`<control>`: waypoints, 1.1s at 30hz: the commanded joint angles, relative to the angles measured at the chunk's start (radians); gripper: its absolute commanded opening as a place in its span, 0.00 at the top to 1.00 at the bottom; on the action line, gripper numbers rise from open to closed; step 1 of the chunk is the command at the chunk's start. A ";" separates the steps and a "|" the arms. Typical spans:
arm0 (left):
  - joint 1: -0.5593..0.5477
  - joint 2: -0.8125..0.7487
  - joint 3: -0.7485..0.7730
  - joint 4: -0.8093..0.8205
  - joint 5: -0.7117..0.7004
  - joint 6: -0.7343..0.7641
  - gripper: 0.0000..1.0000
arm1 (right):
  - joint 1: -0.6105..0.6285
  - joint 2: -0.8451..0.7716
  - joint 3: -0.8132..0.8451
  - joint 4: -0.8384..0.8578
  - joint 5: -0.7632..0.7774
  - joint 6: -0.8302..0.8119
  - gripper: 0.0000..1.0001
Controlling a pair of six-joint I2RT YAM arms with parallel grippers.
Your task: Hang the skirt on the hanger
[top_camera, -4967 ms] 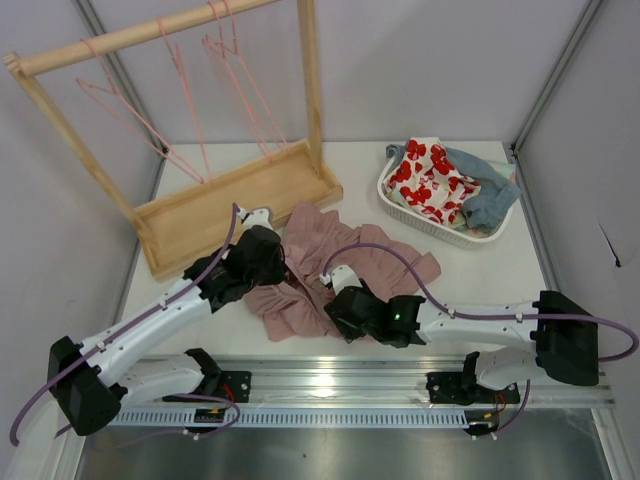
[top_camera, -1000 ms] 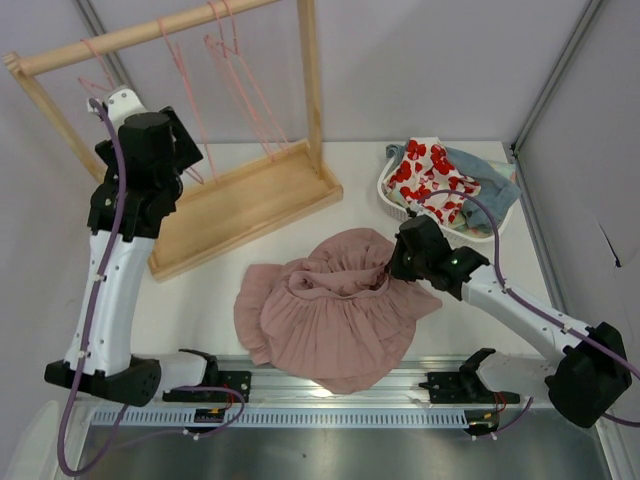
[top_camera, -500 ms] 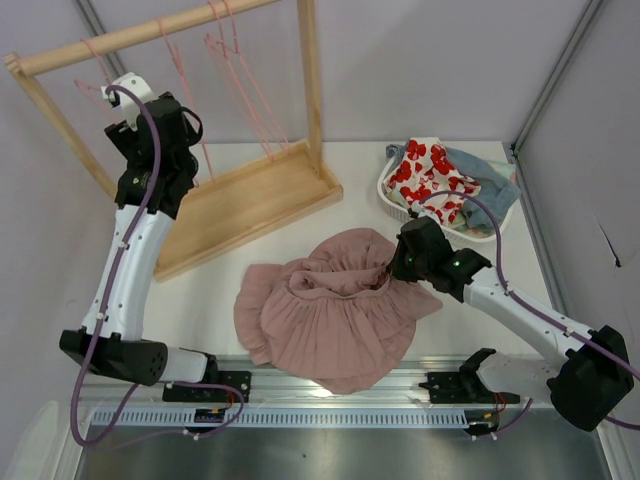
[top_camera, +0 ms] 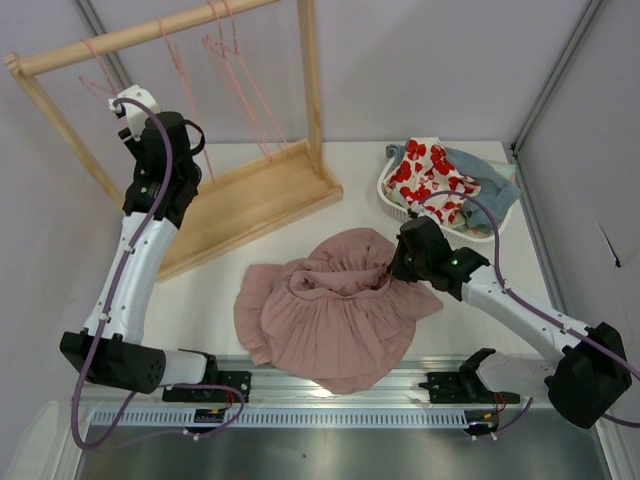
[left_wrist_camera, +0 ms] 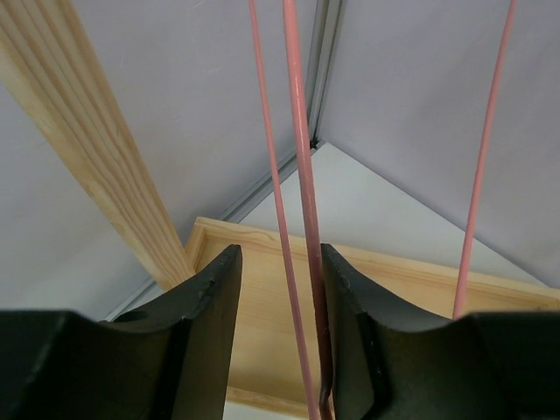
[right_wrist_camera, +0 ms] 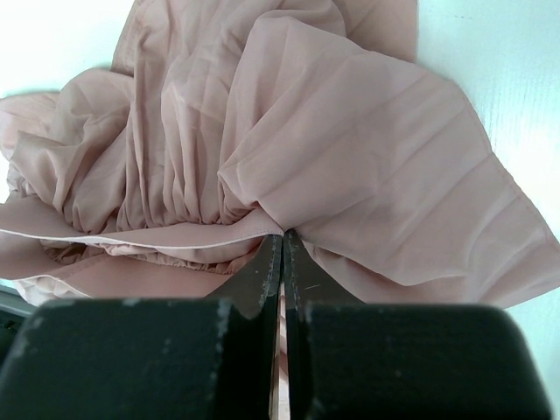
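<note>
The dusty-pink pleated skirt [top_camera: 330, 310] lies bunched on the table in front of the arms. My right gripper [top_camera: 387, 272] is shut on a fold of it near the gathered waist, at the skirt's right side; the right wrist view shows the jaws [right_wrist_camera: 282, 245] pinched on the skirt [right_wrist_camera: 350, 157]. My left gripper [top_camera: 128, 105] is raised to the rack's left end at the leftmost pink hanger [top_camera: 98, 86]. In the left wrist view the gripper [left_wrist_camera: 278, 332] is open, and two thin wires of the hanger [left_wrist_camera: 302, 175] run between the fingers, the right one close to the right finger.
The wooden rack [top_camera: 240, 195] stands at the back left with several more pink hangers [top_camera: 225, 50] on its rail. A white basket [top_camera: 400, 205] at the back right holds a white cloth with red flowers [top_camera: 430, 175] and a blue-grey garment [top_camera: 490, 195].
Five seconds ago both grippers were down at the skirt. The left arm has since risen to the rack and edged right onto the leftmost hanger. The right gripper keeps the skirt, barely moving.
</note>
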 commanded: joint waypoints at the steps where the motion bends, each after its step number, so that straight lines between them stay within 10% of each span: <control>1: 0.032 -0.049 -0.031 0.066 -0.007 0.009 0.55 | -0.006 0.011 0.035 0.004 0.006 -0.019 1.00; 10: 0.069 -0.063 -0.046 0.083 -0.012 0.009 0.67 | -0.006 0.020 0.038 0.018 0.006 -0.009 1.00; 16: 0.083 -0.062 0.001 0.031 0.029 0.002 1.00 | -0.006 0.024 0.046 0.012 -0.002 -0.001 1.00; 33: 0.084 -0.174 0.273 -0.359 0.452 0.029 1.00 | -0.015 0.060 0.118 -0.016 0.020 -0.012 1.00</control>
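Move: The nearest pink hanger's wire already runs between the left hand's half-open fingers, at their height, about 1 cm right of centre. The wooden rail passes some 4 cm ahead and 13 cm above; the next hanger hangs roughly 8 cm ahead and 9 cm to the right at much the same height. The wooden tray's middle lies about 8 cm ahead, 11 cm right and 38 cm below. From the right hand, the hanger is some 13 cm ahead, 45 cm left and 27 cm higher. Leftwards by about 2.5 cm first, the left hand shuts its half-open fingers on the hanger's wire and pinches it. Still gripping, it then lifts some 9 cm and draws back about 5 cm and a little to the right, turning clockwise about 15 degrees, to bring the hanger up off the rail. The right hand keeps its pinch on the skirt's waistband. ##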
